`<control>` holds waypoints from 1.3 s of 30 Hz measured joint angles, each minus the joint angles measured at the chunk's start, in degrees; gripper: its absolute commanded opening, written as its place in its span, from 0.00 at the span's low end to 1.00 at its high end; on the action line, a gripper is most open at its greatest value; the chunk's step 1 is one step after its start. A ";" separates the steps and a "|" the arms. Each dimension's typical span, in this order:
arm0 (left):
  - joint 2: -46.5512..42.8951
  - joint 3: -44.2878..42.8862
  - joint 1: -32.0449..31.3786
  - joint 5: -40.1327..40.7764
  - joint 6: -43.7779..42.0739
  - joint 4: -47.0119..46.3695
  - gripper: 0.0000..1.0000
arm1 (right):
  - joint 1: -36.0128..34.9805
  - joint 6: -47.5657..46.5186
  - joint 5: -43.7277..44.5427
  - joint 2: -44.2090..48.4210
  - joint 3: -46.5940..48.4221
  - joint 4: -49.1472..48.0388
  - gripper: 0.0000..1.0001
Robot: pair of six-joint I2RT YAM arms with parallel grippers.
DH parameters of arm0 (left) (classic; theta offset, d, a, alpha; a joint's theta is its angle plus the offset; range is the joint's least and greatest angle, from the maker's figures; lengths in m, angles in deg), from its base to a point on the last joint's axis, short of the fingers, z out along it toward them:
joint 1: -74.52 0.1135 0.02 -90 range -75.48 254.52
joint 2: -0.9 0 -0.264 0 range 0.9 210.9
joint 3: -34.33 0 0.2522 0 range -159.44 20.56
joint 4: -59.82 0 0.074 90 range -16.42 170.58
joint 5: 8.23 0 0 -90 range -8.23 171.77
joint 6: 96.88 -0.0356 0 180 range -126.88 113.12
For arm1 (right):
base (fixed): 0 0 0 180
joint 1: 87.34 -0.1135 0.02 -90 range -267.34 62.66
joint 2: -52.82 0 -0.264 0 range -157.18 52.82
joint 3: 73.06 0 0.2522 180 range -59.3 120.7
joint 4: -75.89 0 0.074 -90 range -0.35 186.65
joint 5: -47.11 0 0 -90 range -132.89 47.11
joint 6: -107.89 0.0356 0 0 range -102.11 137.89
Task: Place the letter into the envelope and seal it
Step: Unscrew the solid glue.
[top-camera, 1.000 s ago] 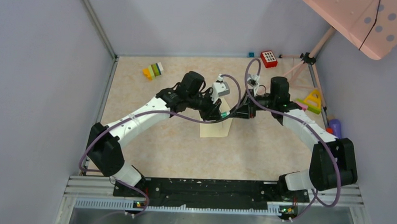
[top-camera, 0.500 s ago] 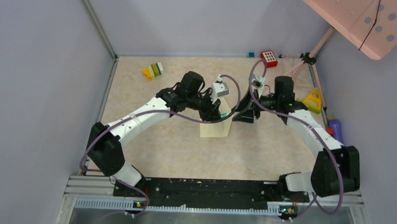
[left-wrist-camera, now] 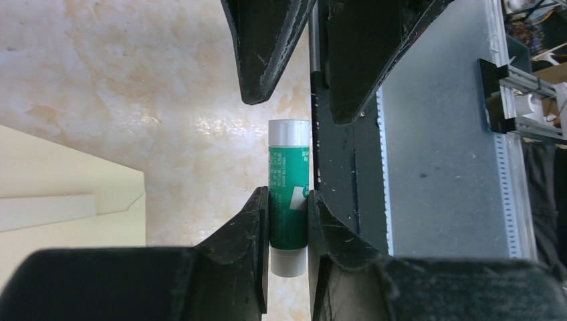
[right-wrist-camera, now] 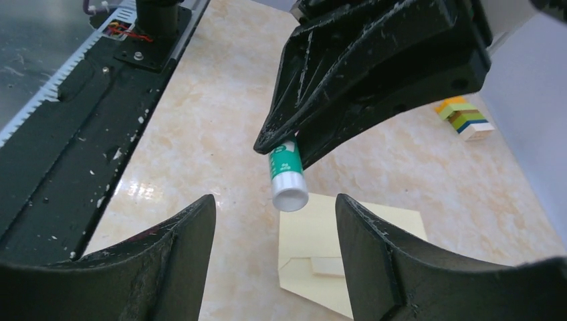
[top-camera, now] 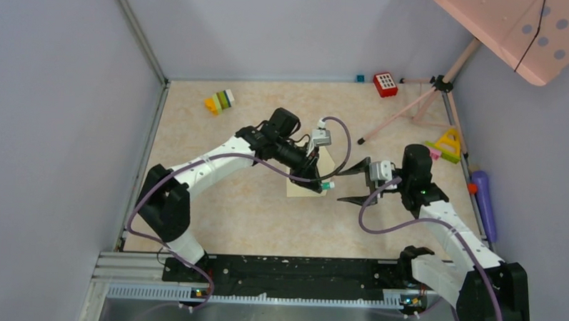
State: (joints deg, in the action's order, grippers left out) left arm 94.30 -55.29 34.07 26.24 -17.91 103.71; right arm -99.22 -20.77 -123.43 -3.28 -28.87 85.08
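Note:
My left gripper [top-camera: 317,177] is shut on a green glue stick [left-wrist-camera: 289,180] with white ends, held above the table. In the right wrist view the glue stick [right-wrist-camera: 286,172] points down out of the left gripper [right-wrist-camera: 284,152]. The pale cream envelope [top-camera: 300,188] lies flat under it, also seen as envelope [right-wrist-camera: 361,231] and envelope [left-wrist-camera: 67,200]. A paler strip [right-wrist-camera: 327,265] crosses its face; I cannot tell whether that is the letter. My right gripper [top-camera: 352,185] stands open to the right of the stick, apart from it, with right gripper [right-wrist-camera: 274,204] jaws wide.
A stack of coloured blocks [top-camera: 219,101] lies at the back left and a red keypad toy [top-camera: 385,84] at the back. A tripod [top-camera: 412,111], a yellow triangle toy [top-camera: 450,143] and a purple object [top-camera: 483,192] line the right side. The black base rail [top-camera: 292,271] runs along the near edge.
My right gripper opened, let go at the glue stick and drew back toward the near right. The left gripper shifted slightly nearer, keeping the stick.

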 measured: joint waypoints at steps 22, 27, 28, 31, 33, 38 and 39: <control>3.15 -1.09 -0.20 -4.70 0.59 1.51 0.00 | -2.29 -11.82 -0.37 -2.67 0.87 6.58 0.32; 3.15 -1.18 -0.57 -3.93 0.39 1.66 0.00 | -2.32 -11.89 -0.72 -2.97 1.75 7.58 0.28; 3.15 -1.22 -0.59 -3.74 0.35 1.70 0.00 | -2.32 -11.91 -0.72 -3.10 1.88 7.69 0.27; 3.15 -1.57 -0.70 -2.99 0.13 2.43 0.00 | -2.32 -11.72 -0.72 -3.93 2.56 8.39 0.20; 3.15 -1.81 -0.81 -2.05 0.02 2.95 0.00 | -2.32 -10.64 -0.70 -4.76 3.04 8.63 0.17; 2.97 -1.84 -0.85 1.22 -0.07 3.04 0.00 | -2.32 -0.94 -0.09 -9.49 5.42 7.43 0.11; 2.82 -1.84 -0.85 2.23 -0.09 2.97 0.00 | -2.32 2.89 0.28 -10.97 6.19 6.69 0.11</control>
State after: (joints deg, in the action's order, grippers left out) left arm 97.12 -57.13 33.22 28.47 -18.00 106.69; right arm -101.54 -17.88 -123.14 -14.25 -22.68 91.76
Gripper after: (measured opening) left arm 0.245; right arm 0.212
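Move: About 3 cm to the right hand's left, some 1 cm ahead and level in height, is the cap of the solid glue, pointing towards that hand. Its body is still held by the left gripper's fingertips, about 8 cm to the right hand's left and almost level with it. The envelope lies on the table some 17 cm below, centred 10 cm ahead and 9 cm left. From the left hand the cap is about 5 cm to the right and 1 cm back. Closing from wide apart, the right fingers pinch the cap of the solid glue as the hand eases about 1 cm left and 1 cm down. Once shut, the hand shifts some 1.5 cm forward and rolls its top forward by roughly 15 degrees. The left fingers keep their hold on the stick, sinking about 1.5 cm overall and edging back, then forward again. ##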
